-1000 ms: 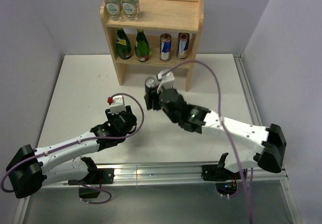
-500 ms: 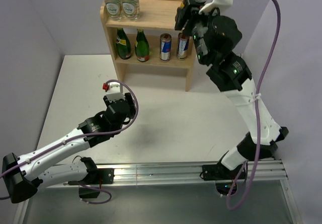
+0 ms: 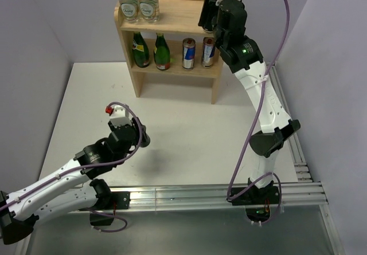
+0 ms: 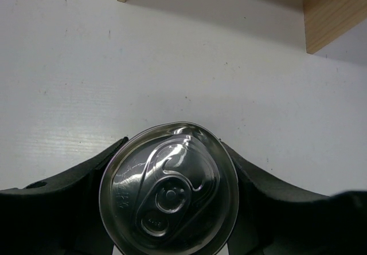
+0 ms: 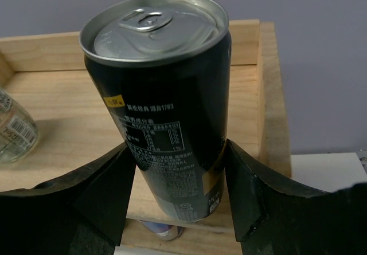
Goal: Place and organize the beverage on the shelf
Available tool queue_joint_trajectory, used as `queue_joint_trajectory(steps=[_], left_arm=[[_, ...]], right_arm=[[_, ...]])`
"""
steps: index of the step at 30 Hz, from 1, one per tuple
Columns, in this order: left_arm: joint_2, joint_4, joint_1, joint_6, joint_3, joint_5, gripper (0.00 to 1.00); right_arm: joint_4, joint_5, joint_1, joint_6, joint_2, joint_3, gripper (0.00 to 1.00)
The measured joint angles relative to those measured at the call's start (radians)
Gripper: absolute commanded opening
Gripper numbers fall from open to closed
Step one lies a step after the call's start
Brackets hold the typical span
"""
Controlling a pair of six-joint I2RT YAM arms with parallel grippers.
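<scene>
The shelf [image 3: 183, 17] of light wood stands at the table's far side. My right gripper [image 3: 207, 11] is raised to the right end of its top board and is shut on a black beverage can [image 5: 166, 112]. The can is upright, and its base hangs just above the board's front edge [image 5: 252, 223]. My left gripper [image 4: 172, 200] is well above the table at the near left and is shut on a second can; only that can's silver lid [image 4: 169, 189] shows in the wrist view. In the top view the left gripper [image 3: 141, 139] hides most of its can.
Two clear water bottles [image 3: 137, 0] stand on the top board's left end. The lower tier holds two green bottles [image 3: 150, 50] and two blue-and-silver cans [image 3: 198, 51]. The shelf's legs [image 4: 330, 14] rest on the white table [image 3: 189, 129]. Grey walls close in on both sides.
My right arm has swung up from the table with the black can to the right end of the shelf's top board. The left arm has risen a little with its can.
</scene>
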Motion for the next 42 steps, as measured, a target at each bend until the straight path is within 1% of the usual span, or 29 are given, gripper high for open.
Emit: queue_joint_trajectory(steps=[7, 11, 13, 14, 15, 17, 18, 27, 32, 36, 42], left_arm=[[-0.018, -0.026, 0.000, -0.024, -0.020, 0.016, 0.00], [-0.007, -0.023, 0.000, -0.027, -0.020, 0.025, 0.00], [-0.006, -0.023, 0.000, -0.027, -0.020, 0.027, 0.00], [-0.006, -0.023, 0.000, -0.027, -0.020, 0.027, 0.00], [-0.006, -0.023, 0.000, -0.027, -0.020, 0.029, 0.00], [-0.006, -0.023, 0.000, -0.027, -0.020, 0.030, 0.00], [-0.005, -0.023, 0.000, -0.027, -0.020, 0.030, 0.00], [0.002, -0.032, 0.000, -0.023, -0.005, 0.031, 0.00], [0.006, -0.049, 0.000, 0.000, 0.049, 0.032, 0.00], [0.038, -0.069, 0.000, 0.047, 0.157, 0.042, 0.00], [0.138, -0.054, 0.000, 0.151, 0.401, 0.060, 0.00]], right_arm=[[-0.024, 0.003, -0.025, 0.006, 0.000, 0.010, 0.00], [-0.023, 0.005, -0.027, 0.005, 0.000, 0.010, 0.02], [-0.016, 0.005, -0.027, 0.004, 0.000, 0.003, 0.19], [-0.008, 0.007, -0.027, 0.003, -0.002, -0.003, 0.32], [0.005, 0.008, -0.027, 0.003, -0.005, -0.015, 0.62], [0.029, 0.007, -0.027, 0.004, -0.017, -0.042, 0.85], [0.038, 0.007, -0.027, 0.007, -0.023, -0.056, 1.00], [0.102, -0.010, -0.031, 0.009, -0.054, -0.113, 1.00], [0.130, -0.013, -0.032, 0.010, -0.089, -0.169, 1.00], [0.146, -0.014, -0.032, 0.018, -0.177, -0.281, 1.00], [0.154, -0.017, -0.032, 0.032, -0.284, -0.387, 1.00]])
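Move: The black can in the right hand is all but at its spot on the top shelf's right end, only some 1 cm to that hand's right. The right side panel is about 5 cm right of the hand, the nearer clear bottle about 20 cm left and 2 cm farther out, and the right blue can straight below by 18 cm. For the left hand's can, the free stretch beside that spot lies about 25 cm ahead, 20 cm right and 30 cm up; the nearer green bottle is about 27 cm ahead, 11 cm right and 15 cm up. The black can is eased about 1.5 cm to the right by the right hand along the top shelf's right end and held there. The fingers then spread fully, and the open hand draws straight back out some 4 cm, drifting 2 cm right. The left hand, still gripping its own can, settles a centimetre, waits, then climbs about 12 cm, its fingers tipping up a little. ##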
